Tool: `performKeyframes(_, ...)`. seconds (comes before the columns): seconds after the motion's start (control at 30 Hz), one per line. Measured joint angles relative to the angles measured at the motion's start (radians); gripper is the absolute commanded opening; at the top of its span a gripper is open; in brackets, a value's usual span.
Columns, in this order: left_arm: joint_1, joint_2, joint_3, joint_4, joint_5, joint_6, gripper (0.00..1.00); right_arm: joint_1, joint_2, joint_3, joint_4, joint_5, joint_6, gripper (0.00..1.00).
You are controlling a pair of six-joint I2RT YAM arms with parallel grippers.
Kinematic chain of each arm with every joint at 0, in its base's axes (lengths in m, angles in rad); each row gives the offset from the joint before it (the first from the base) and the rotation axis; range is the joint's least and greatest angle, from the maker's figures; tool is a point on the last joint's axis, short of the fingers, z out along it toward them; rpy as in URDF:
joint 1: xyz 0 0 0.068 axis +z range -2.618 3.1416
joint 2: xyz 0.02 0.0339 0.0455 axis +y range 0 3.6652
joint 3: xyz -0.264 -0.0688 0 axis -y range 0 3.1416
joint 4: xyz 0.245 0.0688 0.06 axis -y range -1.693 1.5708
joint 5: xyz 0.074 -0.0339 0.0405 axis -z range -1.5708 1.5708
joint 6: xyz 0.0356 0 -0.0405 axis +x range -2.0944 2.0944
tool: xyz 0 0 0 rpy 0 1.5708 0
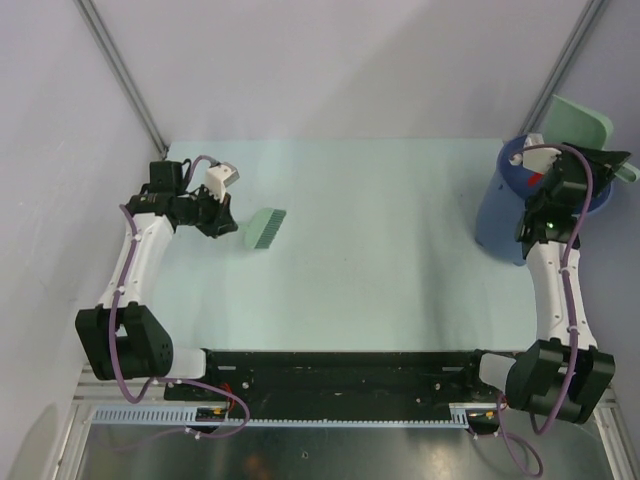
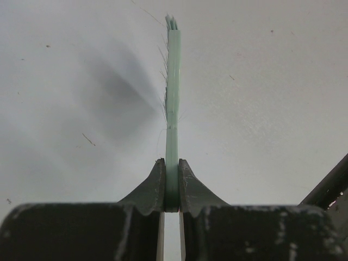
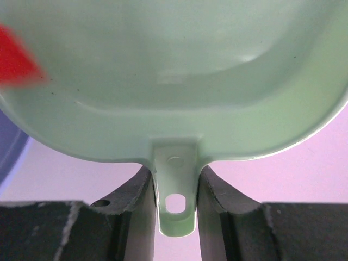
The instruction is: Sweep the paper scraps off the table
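Note:
My left gripper (image 1: pixel 226 216) (image 2: pixel 172 168) is shut on the thin handle of the mint-green brush (image 1: pixel 263 228) (image 2: pixel 173 92), whose bristle head lies over the left part of the table (image 1: pixel 380 250). At the far right, my right gripper (image 1: pixel 603 160) (image 3: pixel 175 174) is shut on the handle tab of the mint-green dustpan (image 1: pixel 581 122) (image 3: pixel 179 76), which is tipped up above the blue bucket (image 1: pixel 503 215). One red paper scrap (image 3: pixel 16 57) shows blurred at the pan's left edge. I see no other paper scraps on the tabletop.
The bucket's blue rim (image 3: pixel 8 147) also shows in the right wrist view, at the table's right edge. A black-and-metal rail (image 1: pixel 340 370) runs along the near edge between the arm bases. Grey walls close in the far side.

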Motion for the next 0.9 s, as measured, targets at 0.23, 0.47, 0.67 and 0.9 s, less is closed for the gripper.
performKeyframes(0.23,0.0,-0.014,0.0,0.0,0.005,0.02,0.0,-0.067,-0.026,0.0,-0.047,-0.086,0.002,0.01)
performKeyframes(0.47,0.0,-0.008,0.0,0.0,0.017,0.027,0.0,-0.064,0.011,0.023,-0.033,-0.071,0.095,0.0)
performKeyframes(0.67,0.0,0.001,0.009,0.0,0.023,0.022,0.0,0.14,0.033,0.316,-0.106,0.027,0.273,0.0)
performKeyframes(0.9,0.0,-0.009,0.034,0.002,0.013,-0.011,0.0,0.605,0.032,0.491,-0.314,0.121,0.552,0.0)
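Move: The bin's mouth is roughly 12 cm below the right hand and 8 cm to its left, about 2 cm farther ahead. A red scrap shows by the mouth, some 12 cm left of the hand, level with it front to back and 10 cm lower. The held dustpan's pan reaches about 8 cm ahead and 6 cm to the left. From the left hand, the bin's mouth lies about 72 cm right, 3 cm ahead and 8 cm higher. The tipped dustpan, still gripped by its handle, first makes only small shifts of a centimetre or so beside the bin's mouth in the right hand. Then it is swung quickly left and up, away from the bin, about 20 cm left and over 10 cm up, dipping slightly at the end. The hand meanwhile turns some 30 degrees counter-clockwise and its left side rises as far; the fingers keep their hold. ##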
